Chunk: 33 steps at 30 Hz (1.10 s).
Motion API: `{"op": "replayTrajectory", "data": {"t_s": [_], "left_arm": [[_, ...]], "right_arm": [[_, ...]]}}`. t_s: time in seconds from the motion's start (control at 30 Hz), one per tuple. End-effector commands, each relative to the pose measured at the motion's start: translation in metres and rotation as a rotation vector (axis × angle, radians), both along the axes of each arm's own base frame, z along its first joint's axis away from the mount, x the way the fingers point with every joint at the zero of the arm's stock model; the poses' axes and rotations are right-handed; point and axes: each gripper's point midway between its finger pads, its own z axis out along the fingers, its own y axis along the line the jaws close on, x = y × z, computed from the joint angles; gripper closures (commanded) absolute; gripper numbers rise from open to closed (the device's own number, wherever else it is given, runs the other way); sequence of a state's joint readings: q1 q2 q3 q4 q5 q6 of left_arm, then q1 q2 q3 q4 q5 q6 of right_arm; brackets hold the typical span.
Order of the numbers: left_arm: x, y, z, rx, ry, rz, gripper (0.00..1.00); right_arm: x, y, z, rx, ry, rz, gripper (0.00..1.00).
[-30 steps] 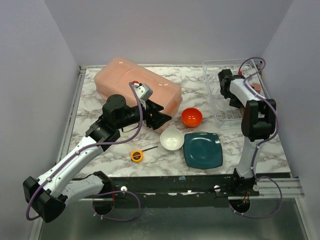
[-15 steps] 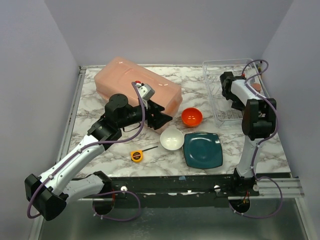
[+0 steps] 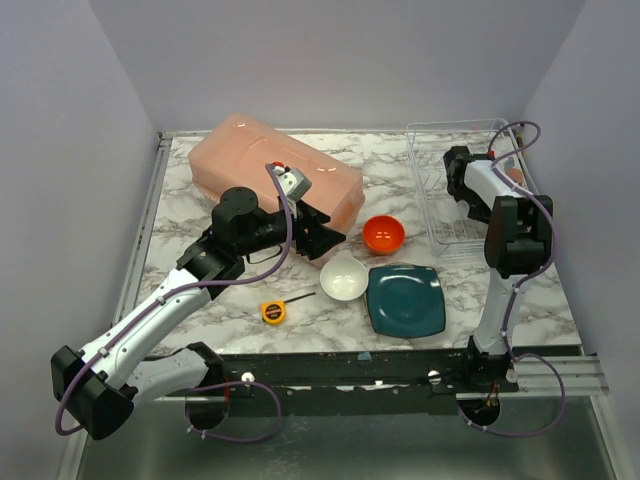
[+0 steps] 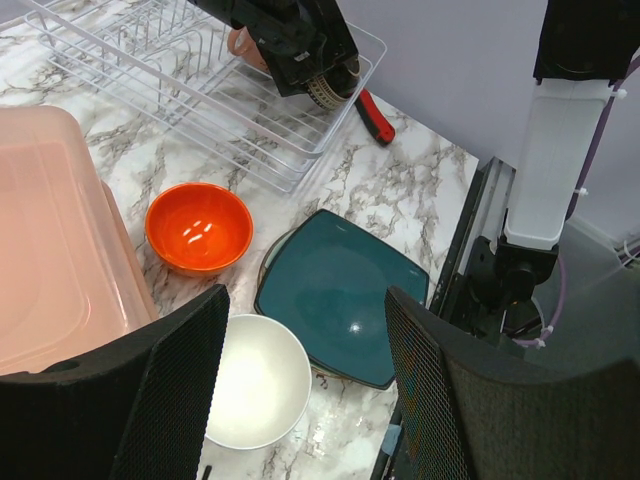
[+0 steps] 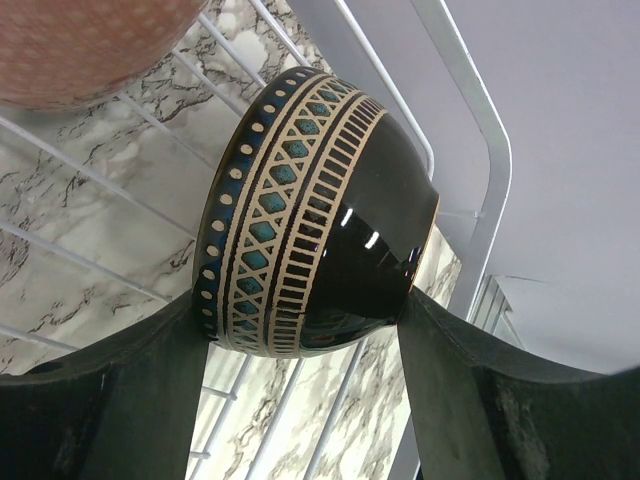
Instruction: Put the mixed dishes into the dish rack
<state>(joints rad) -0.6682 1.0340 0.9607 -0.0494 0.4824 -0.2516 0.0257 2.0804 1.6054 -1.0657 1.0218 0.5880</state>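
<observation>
My right gripper (image 5: 303, 305) is shut on a dark bowl (image 5: 310, 215) with a tan and teal patterned band. It holds the bowl on its side over the wires of the dish rack (image 3: 440, 205), beside a pinkish mug (image 5: 80, 40) in the rack. My left gripper (image 4: 308, 310) hangs open above the table with nothing between its fingers. Below it lie a white bowl (image 4: 258, 380) and a teal square plate (image 4: 340, 295). An orange bowl (image 3: 383, 233) sits between them and the rack.
A big pink plastic tub (image 3: 260, 170) lies upside down at the back left, close behind my left arm. A yellow tape measure (image 3: 272, 311) rests near the front. A red-handled tool (image 4: 375, 115) lies beside the rack.
My right gripper has shifted slightly right over the rack with the dark bowl. The left arm has barely moved.
</observation>
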Motion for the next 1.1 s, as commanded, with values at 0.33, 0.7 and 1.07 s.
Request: {"op": "replayTrajectory", "data": {"t_s": [0.33,0.7,1.07], "left_arm": [[-0.006,-0.002,0.011,-0.017,-0.008,-0.031,0.36],[-0.006,-0.004,0.009,-0.013,0.001,-0.036,0.36],[-0.006,-0.005,0.008,-0.013,0.004,-0.043,0.36]], "right_arm": [[-0.007,-0.005,-0.003,0.012,0.054,0.008,0.57],[-0.008,-0.002,0.011,0.033,0.015,0.017,0.08],[-0.009,-0.005,0.017,0.006,0.007,0.007,0.0]]}}
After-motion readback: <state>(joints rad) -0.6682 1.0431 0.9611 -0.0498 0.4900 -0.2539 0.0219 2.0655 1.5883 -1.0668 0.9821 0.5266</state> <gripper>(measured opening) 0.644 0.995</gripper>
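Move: My right hand has the patterned bowl pinched across its height, rim to foot, with the bowl's middle about 2 cm to the right of the fingers and 1 cm lower, in the near right part of the dish rack. The pink mug lies some 8 cm ahead and 2 cm left; the red-handled tool lies about 10 cm back, 5 cm right and 6 cm down. From my left hand the bowl is roughly 14 cm forward, 40 cm right and 22 cm down. I keep my right hand almost still down in the rack and hold the bowl by rim and foot at first, then open the fingers fully and let go of it. As they spread, the hand eases back only about half a centimetre, hardly turning, and stays low beside the bowl. ##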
